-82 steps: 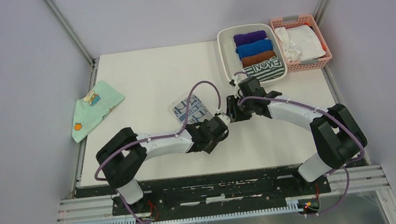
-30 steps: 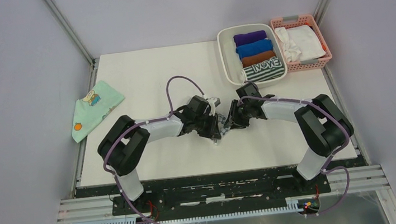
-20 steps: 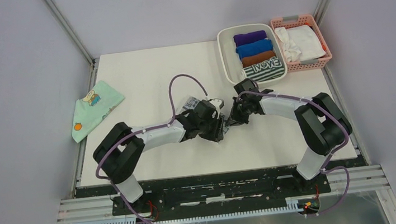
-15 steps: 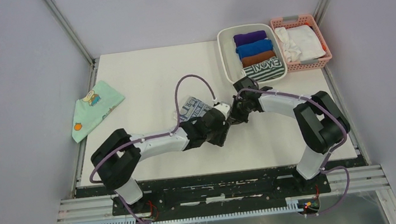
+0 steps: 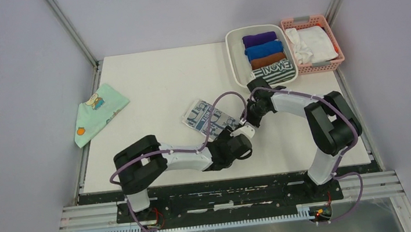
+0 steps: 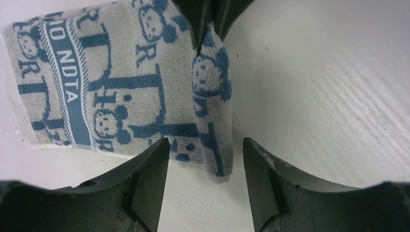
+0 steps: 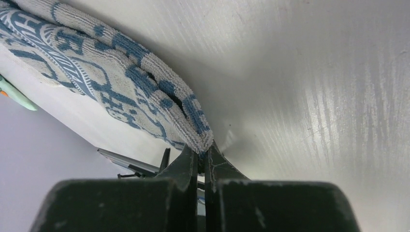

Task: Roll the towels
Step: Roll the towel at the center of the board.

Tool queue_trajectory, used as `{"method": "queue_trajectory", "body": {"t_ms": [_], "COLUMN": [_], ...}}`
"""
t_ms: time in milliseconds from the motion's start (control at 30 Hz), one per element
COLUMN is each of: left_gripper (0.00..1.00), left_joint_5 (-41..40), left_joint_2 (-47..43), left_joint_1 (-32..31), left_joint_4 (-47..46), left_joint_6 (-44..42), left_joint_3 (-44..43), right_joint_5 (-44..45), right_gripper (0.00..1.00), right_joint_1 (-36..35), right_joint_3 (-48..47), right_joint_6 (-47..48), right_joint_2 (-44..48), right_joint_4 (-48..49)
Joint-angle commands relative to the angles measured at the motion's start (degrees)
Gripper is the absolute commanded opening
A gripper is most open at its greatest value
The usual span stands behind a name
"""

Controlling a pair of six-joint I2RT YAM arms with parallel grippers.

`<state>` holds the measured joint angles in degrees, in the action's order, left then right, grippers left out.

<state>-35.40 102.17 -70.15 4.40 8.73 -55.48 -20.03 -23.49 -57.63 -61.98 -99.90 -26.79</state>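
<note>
The blue-grey patterned towel [image 5: 205, 116] [image 6: 111, 82] lies folded at mid-table, its white lettered band facing up. My right gripper [image 5: 248, 120] [image 7: 200, 155] is shut on the folded edge of that towel [image 7: 145, 82] and pinches its right corner just off the table. My left gripper [image 5: 237, 141] [image 6: 205, 181] sits nearer the front edge, open, with the towel's near corner between its fingers. The dark green-and-white striped towel [image 5: 274, 72] lies rolled in the white tray [image 5: 232, 54].
Purple, blue and brown rolls fill the rest of the white tray. A pink basket [image 5: 335, 43] with white cloths stands beside it at the back right. A mint-green cartoon cloth [image 5: 97, 109] hangs over the table's left edge.
My left gripper let go of the towel, opened and shifted a little to the right. My right gripper closed on the towel's corner and stayed there.
</note>
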Motion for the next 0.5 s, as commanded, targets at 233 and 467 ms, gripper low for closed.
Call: {"method": "queue_trajectory", "body": {"t_ms": [233,467], "left_gripper": [0.51,0.08], "left_joint_5": [-8.46,-7.58], "left_joint_2": [6.16,5.08], "left_joint_1": [-2.27,-1.86], "left_joint_4": [-4.75,-3.47], "left_joint_6": [-6.45,-4.08], "left_joint_3": [-4.32,-3.70], "right_joint_5": [-1.41,-0.13], "right_gripper": [0.00,0.02], "right_joint_1": [0.46,0.79], "right_joint_3": [-1.68,-1.00], "right_joint_6": [-2.96,-1.05], "right_joint_2": [0.88,2.76], "right_joint_4": [-0.47,0.62]}}
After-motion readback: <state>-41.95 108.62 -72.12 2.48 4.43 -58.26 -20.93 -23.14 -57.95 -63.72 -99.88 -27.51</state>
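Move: The near end of the towel's rolled edge sits between the left hand's open fingers, about 1 cm ahead, 1 cm to the right and 1 cm below. The far end is in the right gripper, some 6 cm ahead of the left hand and 4 cm to its right. The towel's flat part centres about 7 cm ahead, 6 cm left and 3 cm below the left hand. From the right hand, that near end is about 5 cm back, 3 cm left and 2 cm lower. The towel's rolled edge gets its second grip at the near end: the left hand sinks a little over 1 cm around it, easing slightly forward and to the right, with a tilt of some 10 degrees, then shuts its wide-open fingers and pinches the roll. The right hand stays put, still clamping the far end. ##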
